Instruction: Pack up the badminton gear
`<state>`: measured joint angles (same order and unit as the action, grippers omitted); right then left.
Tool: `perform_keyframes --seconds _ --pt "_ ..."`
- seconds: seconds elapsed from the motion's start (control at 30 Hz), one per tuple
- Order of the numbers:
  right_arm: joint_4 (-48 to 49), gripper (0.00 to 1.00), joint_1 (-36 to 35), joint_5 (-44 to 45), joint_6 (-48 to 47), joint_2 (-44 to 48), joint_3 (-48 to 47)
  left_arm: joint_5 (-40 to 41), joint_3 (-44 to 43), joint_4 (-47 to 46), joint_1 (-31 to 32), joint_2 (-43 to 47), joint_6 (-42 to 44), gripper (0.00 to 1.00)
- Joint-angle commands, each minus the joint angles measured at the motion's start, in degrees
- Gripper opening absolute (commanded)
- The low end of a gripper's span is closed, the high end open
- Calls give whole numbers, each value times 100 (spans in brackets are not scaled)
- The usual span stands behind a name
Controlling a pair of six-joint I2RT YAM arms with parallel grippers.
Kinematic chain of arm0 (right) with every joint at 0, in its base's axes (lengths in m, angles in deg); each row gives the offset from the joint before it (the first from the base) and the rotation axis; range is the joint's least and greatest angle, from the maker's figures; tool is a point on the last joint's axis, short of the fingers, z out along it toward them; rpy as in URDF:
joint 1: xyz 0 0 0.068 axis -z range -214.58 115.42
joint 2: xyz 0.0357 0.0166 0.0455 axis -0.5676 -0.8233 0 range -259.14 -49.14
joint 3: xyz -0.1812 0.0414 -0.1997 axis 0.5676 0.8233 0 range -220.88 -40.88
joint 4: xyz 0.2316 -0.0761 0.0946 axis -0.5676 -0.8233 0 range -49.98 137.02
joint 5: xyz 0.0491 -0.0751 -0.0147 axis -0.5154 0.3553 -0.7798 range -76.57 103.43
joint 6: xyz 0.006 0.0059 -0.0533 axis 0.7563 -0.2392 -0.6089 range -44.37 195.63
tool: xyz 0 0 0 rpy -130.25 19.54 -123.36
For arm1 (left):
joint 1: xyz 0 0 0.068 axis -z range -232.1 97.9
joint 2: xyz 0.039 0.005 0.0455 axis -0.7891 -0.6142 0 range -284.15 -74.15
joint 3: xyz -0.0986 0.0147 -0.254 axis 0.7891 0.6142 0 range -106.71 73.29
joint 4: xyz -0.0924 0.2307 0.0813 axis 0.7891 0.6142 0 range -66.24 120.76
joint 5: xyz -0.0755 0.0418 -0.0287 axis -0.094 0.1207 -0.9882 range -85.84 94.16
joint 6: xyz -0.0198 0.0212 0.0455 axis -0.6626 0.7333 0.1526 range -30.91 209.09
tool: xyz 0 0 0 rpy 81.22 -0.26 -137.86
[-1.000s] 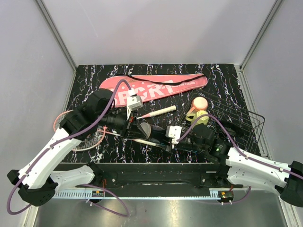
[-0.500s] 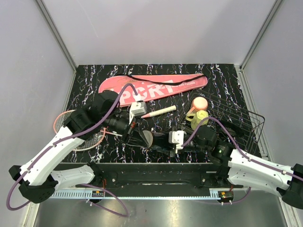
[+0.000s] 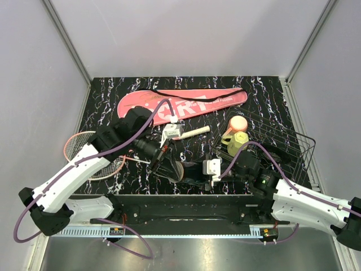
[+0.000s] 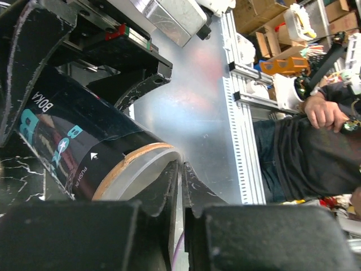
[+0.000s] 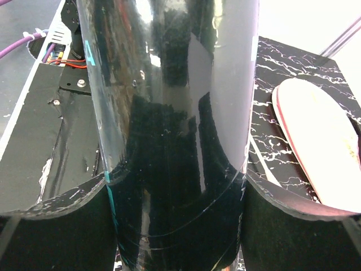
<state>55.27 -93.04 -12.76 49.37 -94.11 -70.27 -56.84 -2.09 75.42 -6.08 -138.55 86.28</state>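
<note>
The long black tube [image 3: 183,168] lies near the table's front edge, and my right gripper [image 3: 196,170] is shut across it. In the right wrist view the glossy tube [image 5: 169,84] fills the gap between both pads of the right gripper [image 5: 177,182]. My left gripper [image 3: 164,167] is at the tube's left end. Its jaws [image 4: 181,165] are shut, tips against the pale, tan-rimmed end cap [image 4: 132,169] of the tube [image 4: 67,141]. A pink-red racquet [image 3: 84,149] lies at the left, and a white handle [image 3: 193,132] lies mid-table. The pink racquet cover [image 3: 186,104] lies at the back.
A yellow-green cup [image 3: 236,141] and a peach cup stand by the black wire basket [image 3: 285,144] at the right. Grey walls close in the table's left, back and right sides. The arms' mounting rail [image 3: 180,212] runs along the front edge.
The left arm has swung forward and right, bringing its gripper to the tube's left end. The tube and right gripper have shifted slightly toward the front right. The white handle now shows only in part.
</note>
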Motion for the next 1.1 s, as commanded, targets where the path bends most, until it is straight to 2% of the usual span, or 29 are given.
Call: perform_keyframes --seconds 0.0,0.2,0.4,0.53,0.73,0.9,1.07 --pt "898 38 -61 -272 244 94 -172 -70 84 -218 100 -345 246 12" --pt "898 38 -113 -386 227 32 -252 -106 137 -218 162 -661 246 25" --pt "880 37 -148 -395 174 24 -339 -316 198 -270 188 -986 369 32" --pt "950 37 -157 -342 165 32 -375 -71 207 -445 223 -1101 299 35" --pt "1687 36 -166 -150 613 -143 -349 710 567 -1533 215 -742 -369 35" --pt "2575 36 -175 114 1174 -222 3 1835 910 -2019 215 -258 -738 53" --pt "2665 36 -175 316 1422 -293 144 2800 955 -2344 215 313 -984 67"
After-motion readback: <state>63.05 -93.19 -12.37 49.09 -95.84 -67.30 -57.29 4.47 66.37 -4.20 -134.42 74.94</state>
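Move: The left fingertips are already at the mouth of the shuttlecock tube, whose centre lies about 2 cm forward and 1 cm right of them, nearly level. From the right hand, holding the tube, the mouth is some 9 cm left and about 1 cm forward. From the left hand, the upper racket's handle is about 26 cm forward, 6 cm right and 22 cm down; the yellow-green mug is roughly 19 cm forward, 26 cm right and 18 cm down. At the tube's mouth the left fingers open from almost shut to over half wide, one finger staying close to the rim. That hand eases back nearly 2 cm, rolling and swinging clockwise about 10 degrees, then begins unwinding both turns. The right hand keeps its grip on the tube, going back 1 cm, then forward a little farther. ##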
